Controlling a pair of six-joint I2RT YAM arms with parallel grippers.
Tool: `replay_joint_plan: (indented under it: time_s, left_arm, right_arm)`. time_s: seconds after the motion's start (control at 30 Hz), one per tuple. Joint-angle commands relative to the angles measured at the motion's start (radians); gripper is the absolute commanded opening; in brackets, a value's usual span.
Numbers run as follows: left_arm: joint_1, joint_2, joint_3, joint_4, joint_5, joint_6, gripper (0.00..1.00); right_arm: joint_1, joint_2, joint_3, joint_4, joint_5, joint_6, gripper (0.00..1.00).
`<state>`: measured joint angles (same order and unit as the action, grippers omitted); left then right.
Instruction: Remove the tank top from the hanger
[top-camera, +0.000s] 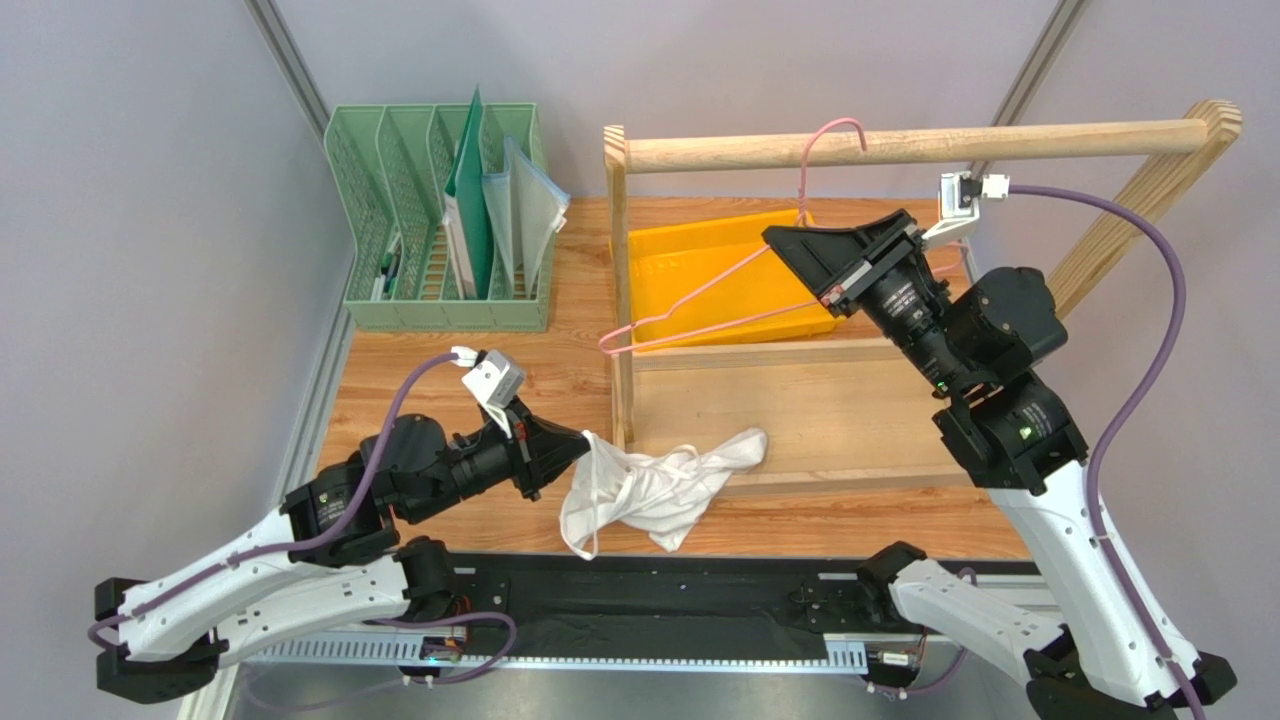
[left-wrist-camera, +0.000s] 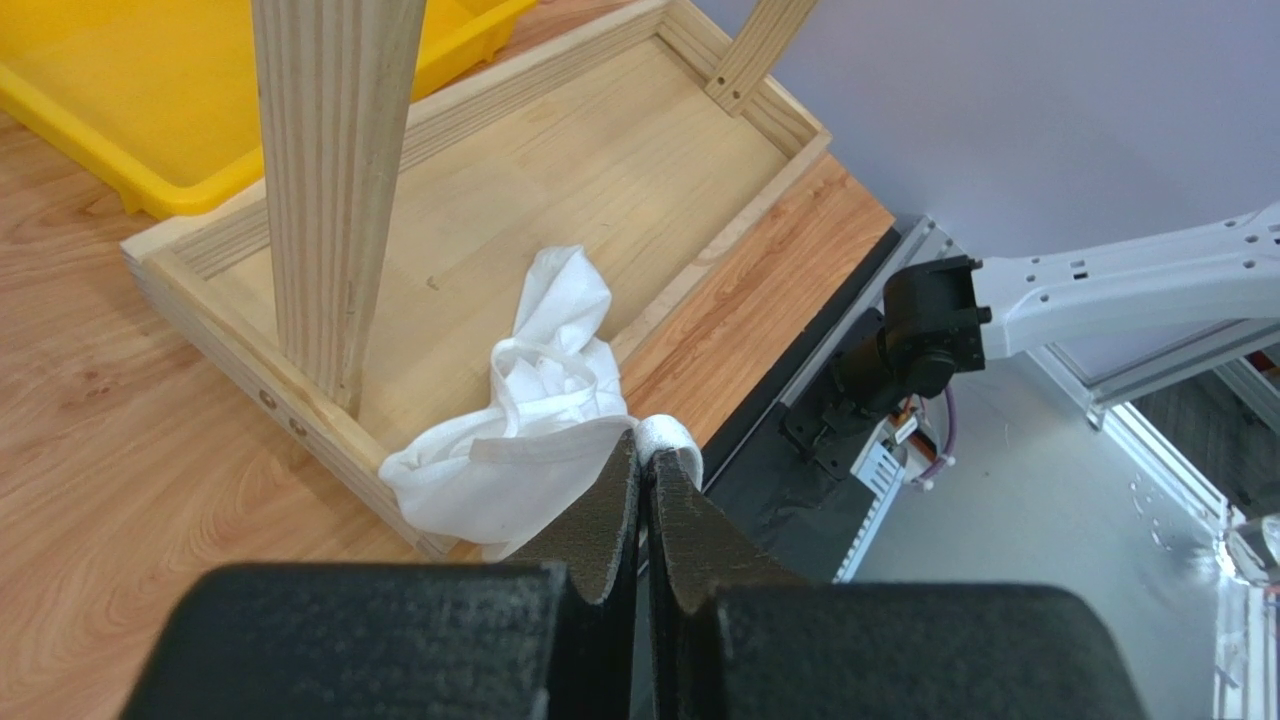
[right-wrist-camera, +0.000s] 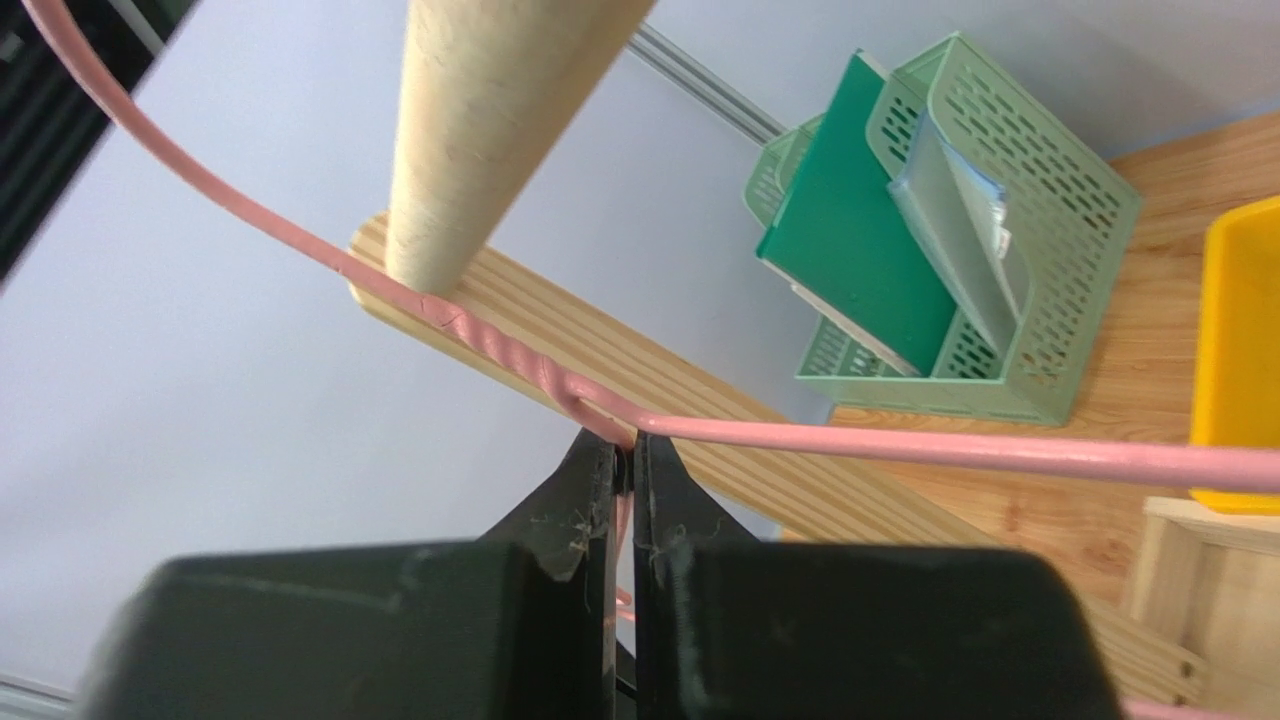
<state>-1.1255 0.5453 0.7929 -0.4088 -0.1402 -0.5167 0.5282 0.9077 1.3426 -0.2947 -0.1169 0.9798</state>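
The white tank top (top-camera: 661, 483) lies crumpled over the front edge of the wooden frame's base, off the hanger. My left gripper (top-camera: 579, 455) is shut on its near edge; the left wrist view shows a fold of white cloth (left-wrist-camera: 673, 444) pinched at the tips of my left gripper (left-wrist-camera: 646, 458). The pink wire hanger (top-camera: 706, 300) is bare and held up by my right gripper, its hook off the wooden rail (top-camera: 917, 146). My right gripper (top-camera: 784, 240) is shut on the hanger's wire at its shoulder; the right wrist view shows my right gripper (right-wrist-camera: 622, 444) clamped on the hanger there (right-wrist-camera: 932, 447).
A yellow tray (top-camera: 721, 255) sits behind the hanger. A green file rack (top-camera: 443, 218) with folders stands at the back left. The wooden frame's upright post (top-camera: 618, 285) and base tray (top-camera: 796, 413) stand between the two arms.
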Motion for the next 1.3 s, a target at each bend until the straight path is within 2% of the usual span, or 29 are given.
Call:
replay_joint_plan:
  time_s: [0.0, 0.1, 0.3, 0.5, 0.77, 0.87, 0.9, 0.97, 1.0, 1.1, 1.2, 1.27]
  left_arm:
    - [-0.002, 0.012, 0.0, 0.03, 0.016, -0.011, 0.0]
    - [-0.002, 0.012, -0.001, 0.033, 0.021, -0.014, 0.0]
    - [-0.002, 0.01, -0.001, 0.031, 0.03, -0.017, 0.0]
    - [-0.002, -0.002, -0.007, 0.03, 0.027, -0.017, 0.0]
    - [-0.002, -0.002, -0.007, 0.028, 0.034, -0.017, 0.0]
    - [-0.002, 0.001, -0.006, 0.031, 0.037, -0.016, 0.0]
    - [-0.002, 0.002, -0.003, 0.03, 0.039, -0.016, 0.0]
    - [-0.002, 0.007, 0.0, 0.03, 0.042, -0.011, 0.0]
    - [-0.002, 0.008, 0.002, 0.03, 0.042, -0.009, 0.0]
    - [-0.002, 0.015, 0.003, 0.037, 0.039, -0.006, 0.0]
    - [-0.002, 0.03, 0.005, 0.047, 0.039, -0.006, 0.0]
    - [-0.002, 0.042, 0.006, 0.056, 0.047, -0.005, 0.0]
  right_arm:
    - [-0.033, -0.016, -0.002, 0.124, -0.017, 0.132, 0.0]
    - [-0.08, -0.015, -0.075, 0.239, -0.069, 0.27, 0.0]
    - [-0.126, 0.031, -0.123, 0.382, -0.152, 0.408, 0.0]
    - [-0.16, 0.023, -0.172, 0.43, -0.156, 0.47, 0.0]
    - [-0.174, -0.03, -0.236, 0.359, -0.15, 0.455, 0.03]
    - [-0.175, -0.064, -0.267, 0.33, -0.155, 0.422, 0.15]
    - [-0.175, -0.069, -0.275, 0.3, -0.164, 0.41, 0.28]
    - [-0.175, -0.082, -0.281, 0.234, -0.196, 0.369, 0.42]
    - [-0.174, -0.089, -0.292, 0.215, -0.204, 0.355, 0.55]
    - [-0.175, -0.13, -0.296, 0.112, -0.21, 0.269, 0.74]
    - [-0.175, -0.191, -0.289, -0.033, -0.187, 0.157, 0.82]
    - [-0.175, -0.23, -0.289, -0.151, -0.152, 0.102, 0.83]
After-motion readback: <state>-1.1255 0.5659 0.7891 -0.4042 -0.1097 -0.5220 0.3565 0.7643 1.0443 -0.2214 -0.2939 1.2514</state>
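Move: The right hand holds the pink hanger by its neck. The spot on the rod meant for the hook is some 4 cm ahead of this hand, 3 cm to its right and 7 cm above. The upright post under the rod's left end stands about 4 cm ahead and 17 cm to the left, and the tank top lies some 14 cm back, 12 cm left and well below. From the left hand that rod spot is roughly 16 cm ahead, 22 cm right and 27 cm up. Ease the right gripper forward about 3 cm towards the rod, slightly up at first, rolling its left side up some 20 degrees to lay the hook over the wood. Then spread the fingers wide, let go of the hanger's neck, and sink about 8 cm while drawing back about 3. Keep the left gripper still, shut on the tank top. ##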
